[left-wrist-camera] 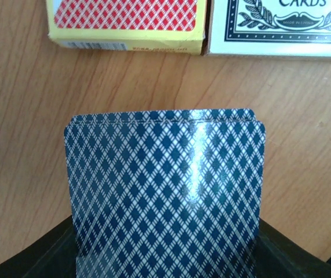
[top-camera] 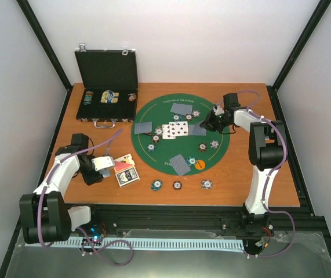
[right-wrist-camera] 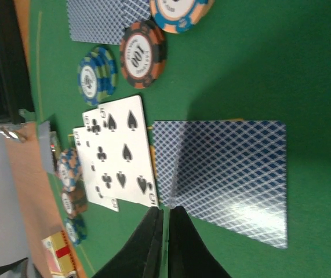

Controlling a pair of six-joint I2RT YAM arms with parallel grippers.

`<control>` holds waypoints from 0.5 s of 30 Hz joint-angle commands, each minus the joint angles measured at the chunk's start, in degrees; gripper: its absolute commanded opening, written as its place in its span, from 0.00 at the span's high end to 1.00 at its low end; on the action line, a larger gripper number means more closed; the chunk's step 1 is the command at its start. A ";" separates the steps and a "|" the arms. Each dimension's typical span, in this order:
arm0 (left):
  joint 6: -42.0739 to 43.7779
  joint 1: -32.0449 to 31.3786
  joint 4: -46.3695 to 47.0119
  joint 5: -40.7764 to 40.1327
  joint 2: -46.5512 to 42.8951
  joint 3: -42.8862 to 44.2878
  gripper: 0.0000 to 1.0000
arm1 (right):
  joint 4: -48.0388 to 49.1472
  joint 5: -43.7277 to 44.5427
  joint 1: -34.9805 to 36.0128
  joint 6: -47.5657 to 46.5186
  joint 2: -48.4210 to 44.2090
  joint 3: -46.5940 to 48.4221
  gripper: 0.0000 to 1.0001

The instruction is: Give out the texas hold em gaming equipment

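Observation:
Blue-backed playing cards lie in face-down pairs (top-camera: 181, 108) around the green felt mat (top-camera: 153, 113), with face-up cards (top-camera: 175, 131) at its middle. Striped poker chips (top-camera: 156, 185) sit on the felt and on the wood in front of it, and an orange disc (top-camera: 200, 164) lies near the front pair. My left gripper (top-camera: 100, 166) is shut on a stack of blue-backed cards (left-wrist-camera: 165, 197) over the wood. My right gripper (right-wrist-camera: 165, 211) is nearly shut and empty, just above the near corner of a blue-backed card (right-wrist-camera: 229, 174), right of the face-up spades and clubs (right-wrist-camera: 122, 153).
An open black case (top-camera: 106, 78) stands at the back left with chips inside. Two card boxes, one yellow and red (left-wrist-camera: 127, 23), one white and blue (left-wrist-camera: 281, 26), lie just beyond the left gripper. Stacked chips (right-wrist-camera: 144, 53) sit on the felt beyond the right gripper.

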 commanded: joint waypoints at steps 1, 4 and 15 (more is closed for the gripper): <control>2.93 0.38 5.43 2.46 1.77 -1.47 0.86 | -5.20 5.35 -0.20 -3.77 1.76 1.32 0.91; 2.27 0.40 7.15 1.86 4.14 -1.88 0.86 | -5.45 6.18 -0.15 -4.27 0.94 0.23 0.79; 2.34 0.39 9.92 2.16 8.49 -2.70 0.61 | -5.36 7.20 -0.10 -4.37 -9.32 -4.01 0.43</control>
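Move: The face-down card on the mat's right side lies just under the right hand and the card it holds: about 1 cm ahead, 3 cm left, 4 cm down. The face-up cards are some 10 cm left of it, the orange-black chip 5 cm farther out and 4 cm left of it. The left hand holds the deck over bare table about 4 cm below; the yellow box is 9 cm right and 3 cm ahead, the white box 11 cm right and 3 cm back. The held card is set over the face-down one and let go: the right fingers open from shut to just over half while the hand dips about 2 cm, easing back and to the right, tipping a little further down, then starts to rise, clear of the card. The deck, still gripped, is lowered some 3 cm by the left hand towards the table beside the boxes. ##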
